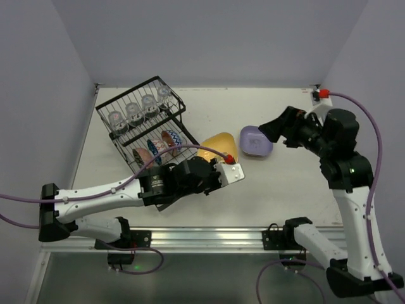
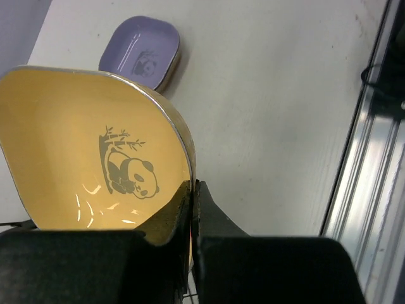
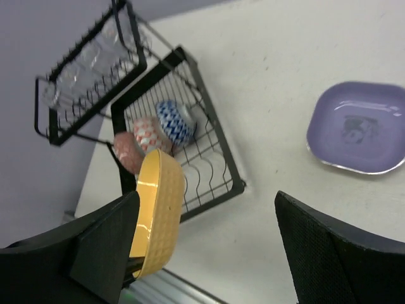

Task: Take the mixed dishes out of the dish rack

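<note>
My left gripper (image 1: 218,166) (image 2: 193,187) is shut on the rim of the yellow plate (image 1: 216,147) (image 2: 82,145), which is held tilted in the air just right of the dish rack (image 1: 145,123); the plate has a panda picture on it. The purple plate (image 1: 255,140) (image 3: 361,126) lies flat on the table. My right gripper (image 1: 272,130) (image 3: 205,209) hangs open above the table by the purple plate, with nothing between its fingers. In the rack stand several clear glass cups (image 1: 139,109) and three patterned bowls (image 1: 158,149) (image 3: 158,130). The yellow plate (image 3: 161,209) also shows edge-on in the right wrist view.
The rack (image 3: 209,171) sits at the back left, near the left wall. A metal rail (image 1: 209,237) runs along the near table edge. A purple cable (image 1: 183,149) arcs over the rack to the left wrist.
</note>
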Robot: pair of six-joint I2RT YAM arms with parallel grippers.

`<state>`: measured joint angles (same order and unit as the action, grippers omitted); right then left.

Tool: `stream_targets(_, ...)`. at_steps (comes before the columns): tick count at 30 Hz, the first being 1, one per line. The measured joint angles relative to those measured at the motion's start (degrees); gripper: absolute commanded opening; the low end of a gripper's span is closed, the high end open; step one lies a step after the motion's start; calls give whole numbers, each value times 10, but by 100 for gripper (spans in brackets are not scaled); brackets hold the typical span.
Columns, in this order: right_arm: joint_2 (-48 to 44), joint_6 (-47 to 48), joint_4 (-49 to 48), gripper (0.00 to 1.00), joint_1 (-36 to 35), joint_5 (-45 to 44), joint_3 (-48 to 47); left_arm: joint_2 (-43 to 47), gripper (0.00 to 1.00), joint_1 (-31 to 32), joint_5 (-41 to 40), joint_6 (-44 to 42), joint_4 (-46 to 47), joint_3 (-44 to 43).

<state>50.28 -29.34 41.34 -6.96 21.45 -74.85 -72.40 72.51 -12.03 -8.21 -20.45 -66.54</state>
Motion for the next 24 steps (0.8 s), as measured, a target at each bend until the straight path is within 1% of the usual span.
stream_targets(2, 47, 21, 34, 88, -63, -37, -21, 16, 0, 12, 0, -50, -40, 6)
stream_targets(5, 99, 35, 77, 86, -153, -86, -24, 18, 0, 24, -5, -102, -75, 5)
stream_targets(7, 120, 35, 100, 84, -190, -116, -23, 9, 0, 31, -9, -124, -95, 3)
stream_targets(10, 135, 34, 119, 81, -235, -155, -23, -29, 0, 46, -17, -146, -127, -11)
stream_targets(11, 138, 33, 122, 77, -245, -164, -23, -42, 0, 49, -21, -151, -135, -14)
stream_targets(14, 150, 26, 122, 74, -268, -182, -21, -72, 0, 52, -28, -156, -152, -15)
stream_targets(15, 155, 23, 121, 73, -273, -190, -18, -76, 0, 52, -30, -156, -155, -15)
stream_targets(16, 158, 20, 120, 70, -278, -195, -13, -79, 0, 52, -33, -156, -157, -15)
stream_targets(19, 172, 12, 114, 67, -291, -205, 5, -79, 0, 52, -40, -156, -156, -17)
stream_targets(21, 183, 8, 106, 63, -300, -205, 21, -81, 0, 52, -46, -156, -155, -23)
stream_targets(22, 188, 4, 102, 57, -304, -205, 31, -83, 0, 52, -49, -156, -154, -25)
stream_targets(24, 197, 0, 97, 49, -309, -206, 46, -87, 0, 52, -53, -156, -151, -31)
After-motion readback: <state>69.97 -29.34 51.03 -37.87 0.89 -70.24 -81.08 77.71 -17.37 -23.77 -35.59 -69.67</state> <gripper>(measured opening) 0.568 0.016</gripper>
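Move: The yellow plate is already pinched in the left gripper, its middle some 8 cm ahead of that hand and about level in height. The open right gripper, where the plate is taken, lies 15 cm right, 9 cm ahead and 12 cm above the left one. From the right hand, the yellow plate's middle is about 15 cm left, 1 cm back and 13 cm below; the purple plate sits roughly 15 cm ahead, 1 cm right and 34 cm below. Swing the right gripper down about 16 cm and left some 9 cm, tipping its fingers down and narrowing them to just over half open, until they straddle the yellow plate's free right-hand rim. Meanwhile keep the left grip shut on the plate and lower it about 7 cm, rolling it nearly 30 degrees so the left fingers point more steeply down. ##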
